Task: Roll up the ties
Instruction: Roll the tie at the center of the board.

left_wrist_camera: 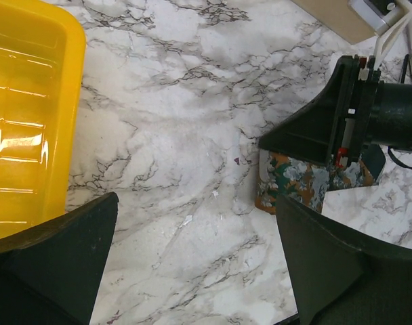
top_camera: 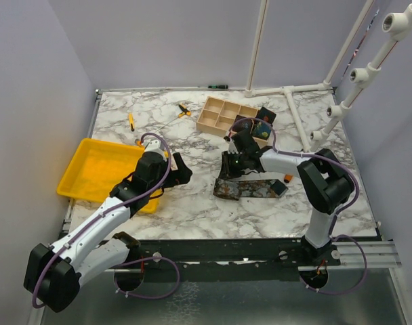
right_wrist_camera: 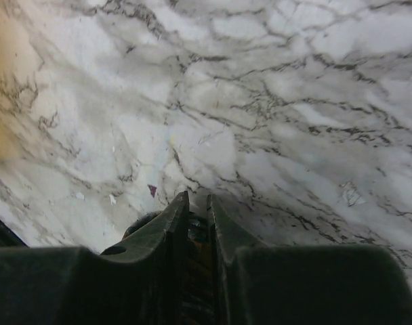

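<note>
A flat tie [top_camera: 255,189] with a rust, teal and grey print lies on the marble table in front of the right arm. My right gripper [top_camera: 226,176] points down at the tie's left end. In the right wrist view the right gripper [right_wrist_camera: 197,202] is shut on the tie [right_wrist_camera: 198,233], with a thin fold of patterned fabric between the pads. My left gripper [top_camera: 184,170] hangs open over bare marble to the left of the tie. The left wrist view shows the left gripper [left_wrist_camera: 192,261] with nothing between its fingers, and the tie [left_wrist_camera: 302,180] beyond its right finger under the right gripper [left_wrist_camera: 328,125].
A wooden divided box [top_camera: 219,114] at the back holds two dark rolled ties [top_camera: 245,124] at its right end. A yellow tray [top_camera: 97,169] sits at the left under the left arm. Orange-handled screwdrivers [top_camera: 131,120] lie at the back left. White pipe framing [top_camera: 297,112] stands at the right.
</note>
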`<state>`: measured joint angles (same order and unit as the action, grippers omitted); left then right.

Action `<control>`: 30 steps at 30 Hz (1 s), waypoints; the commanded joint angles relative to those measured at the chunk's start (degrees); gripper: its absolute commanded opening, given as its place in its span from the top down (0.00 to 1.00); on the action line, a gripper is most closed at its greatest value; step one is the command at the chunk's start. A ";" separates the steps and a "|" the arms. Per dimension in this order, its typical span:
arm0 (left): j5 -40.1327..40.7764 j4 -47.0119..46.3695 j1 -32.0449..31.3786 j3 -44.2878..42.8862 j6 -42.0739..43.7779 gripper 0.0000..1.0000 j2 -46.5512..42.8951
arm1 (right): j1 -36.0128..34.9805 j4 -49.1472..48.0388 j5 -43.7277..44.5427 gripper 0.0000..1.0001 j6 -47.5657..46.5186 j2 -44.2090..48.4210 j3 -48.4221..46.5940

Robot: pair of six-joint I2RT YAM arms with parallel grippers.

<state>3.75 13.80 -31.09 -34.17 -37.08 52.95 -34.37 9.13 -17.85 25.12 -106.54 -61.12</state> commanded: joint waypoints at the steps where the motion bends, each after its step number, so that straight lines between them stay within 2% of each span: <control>1: -2.00 -0.81 0.33 0.59 -0.07 0.01 0.85 | -1.49 5.12 -4.46 0.78 -3.95 1.12 3.44; 3: -2.45 -0.84 0.33 0.85 -0.25 0.01 1.22 | -1.75 5.85 -4.51 0.78 -3.74 2.49 4.14; 6: -2.94 -1.02 0.33 1.12 -0.49 0.01 1.84 | -1.68 6.66 1.68 0.73 -0.79 6.17 4.89; 12: -3.71 -1.37 0.33 0.00 -1.42 0.01 3.38 | 1.01 8.79 13.40 0.55 4.60 17.92 4.02; 15: -3.73 -1.75 0.40 -0.62 -3.03 0.01 3.55 | 1.32 8.21 15.87 0.51 4.81 24.71 6.04; 18: -6.35 -5.12 0.42 0.81 -6.08 0.01 2.42 | 1.41 4.38 9.37 0.51 2.91 30.43 11.36; 22: -16.87 -19.91 0.29 7.21 -10.54 0.01 1.38 | 1.40 -0.91 -1.88 0.53 3.19 35.34 20.73; 24: -19.97 -23.87 -0.38 8.93 -12.02 0.01 2.87 | 1.41 -4.22 -3.31 0.54 5.13 37.61 26.28; 27: -20.10 -24.19 -2.28 9.12 -11.55 0.01 5.87 | 1.35 -7.47 -3.40 0.53 8.10 40.23 32.21; 30: -19.59 -24.31 -3.61 9.38 -11.71 0.01 7.82 | 1.39 -9.56 -2.79 0.45 11.17 42.23 35.83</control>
<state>-12.40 -5.43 -32.95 -25.34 -47.42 58.63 -32.73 5.76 -18.17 31.75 -67.68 -28.56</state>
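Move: The rolled end of the tie lies right under the right hand's shut fingertips, its middle about 4 cm back and 1 cm to the right, level with them. The flat tail runs off to the right, its tip some 17 cm right and 3 cm back of the hand. The orange screwdriver handle is about 20 cm right, level ahead-wise; the wooden box is some 19 cm ahead and 3 cm right. From the wide-open left hand, the roll lies about 13 cm right, 1 cm ahead and 12 cm below. Backward first, the right hand's nearly shut fingertips push the roll's far edge some 3 cm. Then they leave it, rise steeply about 12 cm while swinging right, and drop back down beside the roll's near right part, about 10 cm back and 7 cm right of where they began, opening to half. The left hand, kept wide open, eases right towards the roll by about 6 cm, sinking slightly and rolling. ##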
